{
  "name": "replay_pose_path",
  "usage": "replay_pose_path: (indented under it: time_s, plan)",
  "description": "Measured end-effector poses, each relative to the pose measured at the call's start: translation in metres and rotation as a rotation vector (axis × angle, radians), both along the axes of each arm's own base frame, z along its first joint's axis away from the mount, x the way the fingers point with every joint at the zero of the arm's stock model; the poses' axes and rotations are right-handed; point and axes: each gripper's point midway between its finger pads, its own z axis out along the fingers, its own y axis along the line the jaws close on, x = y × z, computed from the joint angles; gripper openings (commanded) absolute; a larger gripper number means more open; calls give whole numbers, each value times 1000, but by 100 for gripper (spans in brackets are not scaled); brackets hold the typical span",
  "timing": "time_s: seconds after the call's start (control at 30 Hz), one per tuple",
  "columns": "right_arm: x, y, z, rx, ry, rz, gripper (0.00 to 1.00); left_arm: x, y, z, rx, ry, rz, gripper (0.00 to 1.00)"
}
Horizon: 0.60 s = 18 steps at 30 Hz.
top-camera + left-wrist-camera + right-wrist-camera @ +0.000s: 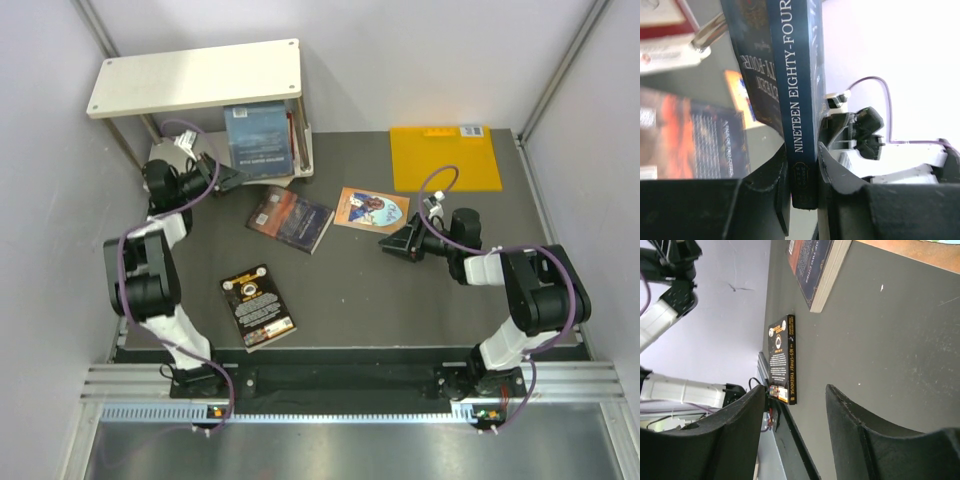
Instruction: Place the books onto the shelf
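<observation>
The shelf (195,75) stands at the back left. A dark blue book (258,140) is in the air on its way into the shelf's lower tier, and my left gripper (228,175) is shut on it. In the left wrist view the fingers clamp the blue spine (802,100) near its bottom end, gripper (804,170). A red-and-white book (295,140) stands just right of it. A dark reddish book (291,218), an orange-brown book (371,210) and a black-and-gold book (258,305) lie flat on the mat. My right gripper (392,243) is open and empty just below the orange-brown book, gripper (795,405).
A plain orange-yellow sheet (444,158) lies flat at the back right. A thin metal shelf leg (710,37) stands close to the held book. White walls close in the left, back and right sides. The black-and-gold book (781,357) lies near the mat's front edge.
</observation>
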Motion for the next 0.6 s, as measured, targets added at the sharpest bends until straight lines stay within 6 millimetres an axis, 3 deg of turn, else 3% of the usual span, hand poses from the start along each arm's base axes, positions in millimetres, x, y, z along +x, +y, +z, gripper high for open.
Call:
replay_pose_path:
  time_s: [0.13, 0.27, 0.4, 0.6]
  plan:
    - [0, 0, 0, 0, 0, 2, 52, 29, 3, 1, -136, 59, -72, 0]
    - [-2, 0, -3, -9, 6, 6, 52, 69, 13, -25, -271, 243, -85, 0]
    - [-4, -1, -8, -22, 16, 10, 53, 86, 20, -45, -337, 363, -93, 0]
    - [-7, -2, -14, -40, 36, 15, 53, 98, 23, -25, -344, 339, -130, 0]
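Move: My left hand already holds the blue book by its spine, and the stack on the lower shelf that it is going to lies about 18 cm ahead, 6 cm right and 14 cm below. The shelf's right front post stands some 10 cm ahead and 13 cm right. The orange-and-navy book lies on the table about 3 cm back, 10 cm right and 23 cm down. From my right hand the stack is roughly 30 cm ahead and 27 cm left, at nearly its height. Keeping the blue book pinched by its spine, my left hand carries it about 10 cm forward and slightly left, in under the upper board towards the stack. It dips some 5 cm on the way and comes back up 2 cm at the end, while the wrist tips the book's far side down and its right side up, about 20 degrees each. ##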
